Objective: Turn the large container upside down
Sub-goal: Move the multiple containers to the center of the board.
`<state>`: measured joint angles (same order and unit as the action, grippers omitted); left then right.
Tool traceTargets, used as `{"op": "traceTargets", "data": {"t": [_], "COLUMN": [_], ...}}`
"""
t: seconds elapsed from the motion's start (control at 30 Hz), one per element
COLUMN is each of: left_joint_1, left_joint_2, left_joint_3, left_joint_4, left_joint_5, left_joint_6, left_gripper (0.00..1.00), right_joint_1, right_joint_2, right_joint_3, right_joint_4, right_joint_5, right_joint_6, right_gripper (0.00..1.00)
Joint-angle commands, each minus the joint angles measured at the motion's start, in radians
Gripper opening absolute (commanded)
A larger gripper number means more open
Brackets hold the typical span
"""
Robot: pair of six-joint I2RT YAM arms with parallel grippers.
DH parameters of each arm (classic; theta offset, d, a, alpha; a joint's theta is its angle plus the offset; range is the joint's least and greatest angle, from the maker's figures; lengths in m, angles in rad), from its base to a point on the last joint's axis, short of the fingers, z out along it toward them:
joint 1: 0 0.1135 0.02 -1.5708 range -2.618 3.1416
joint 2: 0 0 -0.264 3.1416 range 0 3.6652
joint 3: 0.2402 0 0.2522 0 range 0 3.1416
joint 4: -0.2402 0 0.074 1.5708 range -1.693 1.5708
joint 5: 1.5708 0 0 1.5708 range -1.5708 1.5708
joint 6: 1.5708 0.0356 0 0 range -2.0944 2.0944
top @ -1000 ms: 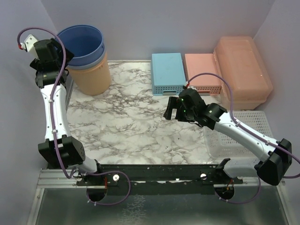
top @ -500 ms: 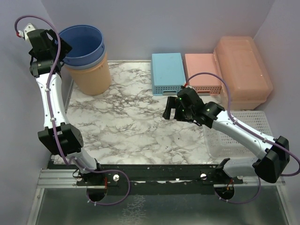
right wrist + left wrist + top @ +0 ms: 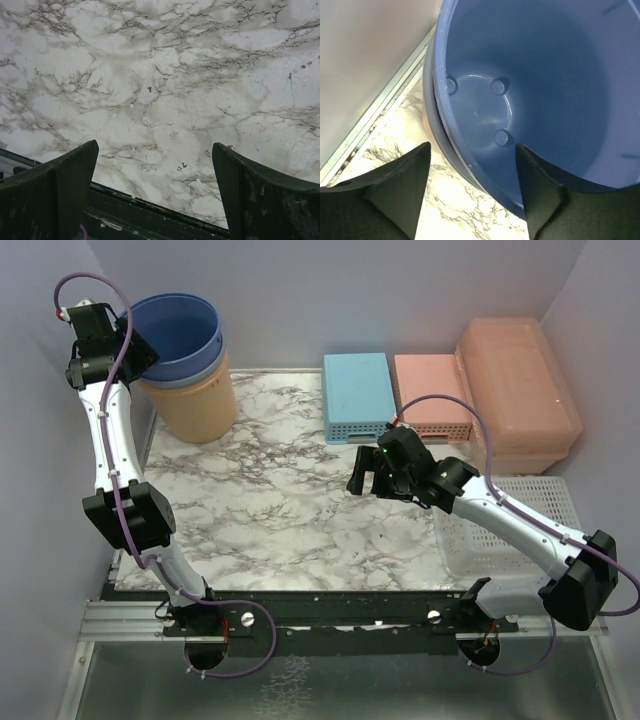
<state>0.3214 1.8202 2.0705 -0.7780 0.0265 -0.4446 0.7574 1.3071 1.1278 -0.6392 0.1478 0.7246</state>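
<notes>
The large container [image 3: 520,390], a translucent peach-orange rectangular box, stands at the back right of the marble table, with no gripper near it. My left gripper [image 3: 128,348] is at the left rim of a blue bucket [image 3: 180,330]. In the left wrist view the gripper [image 3: 470,192] is open astride the bucket's rim [image 3: 465,160], one finger outside over the table and the other inside, with gaps on both sides. My right gripper [image 3: 362,475] hovers open over the bare marble mid-table, and the right wrist view shows the gripper [image 3: 155,192] with nothing between its fingers.
The blue bucket sits nested in an orange bucket [image 3: 197,405] at the back left. A light blue flat box [image 3: 357,395] and a pink basket [image 3: 430,398] stand at the back centre. A white perforated basket [image 3: 505,530] lies under the right arm. Walls close in on the left, back and right.
My left arm has moved only a little, its gripper still at the blue bucket's left rim, and its jaws have narrowed. The right arm has hardly moved.
</notes>
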Motion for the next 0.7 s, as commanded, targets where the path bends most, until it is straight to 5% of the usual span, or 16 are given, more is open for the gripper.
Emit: {"op": "traceTargets", "data": {"t": [0.0,0.43,0.67], "left_joint_1": [0.008,0.008,0.008], "left_joint_2": [-0.002,-0.012,-0.015], "left_joint_3": [0.063,0.056,0.111], "left_joint_4": [-0.042,-0.064,-0.059], "left_joint_5": [0.025,0.072,0.13], "left_joint_6": [0.047,0.087,0.063], "left_gripper": [0.66,0.33,0.03], "right_joint_1": [-0.004,-0.004,-0.004], "right_joint_2": [0.004,0.002,0.003], "right_joint_3": [0.016,0.016,0.014], "right_joint_4": [-0.015,-0.015,-0.013], "right_joint_5": [-0.014,-0.016,-0.013], "right_joint_6": [0.0,0.002,0.007], "right_gripper": [1.0,1.0,1.0]}}
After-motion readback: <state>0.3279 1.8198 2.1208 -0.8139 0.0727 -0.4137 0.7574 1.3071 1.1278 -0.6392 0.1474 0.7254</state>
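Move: The left hand is at the near-left rim of the large blue container, one finger outside it and one over the inside; its middle lies about 6 cm ahead, 7 cm to the right and 10 cm below. The tan container holding it shares that spot but sits lower, some 18 cm below the hand. The light-blue basket is roughly 43 cm right, 4 cm nearer and 27 cm lower. From the idle right hand, the blue container is about 29 cm ahead, 36 cm left and 5 cm higher. The left hand stays at the near-left edge of the stacked containers and shuts its fingers from about three-quarters open to nearly closed, so that the tips come to pinch the blue rim between them, outer finger on the outside wall and inner finger inside. Early on it rises some 1.5 cm, then holds that height with hardly any sideways travel or wrist turn while the fingers go on closing. ##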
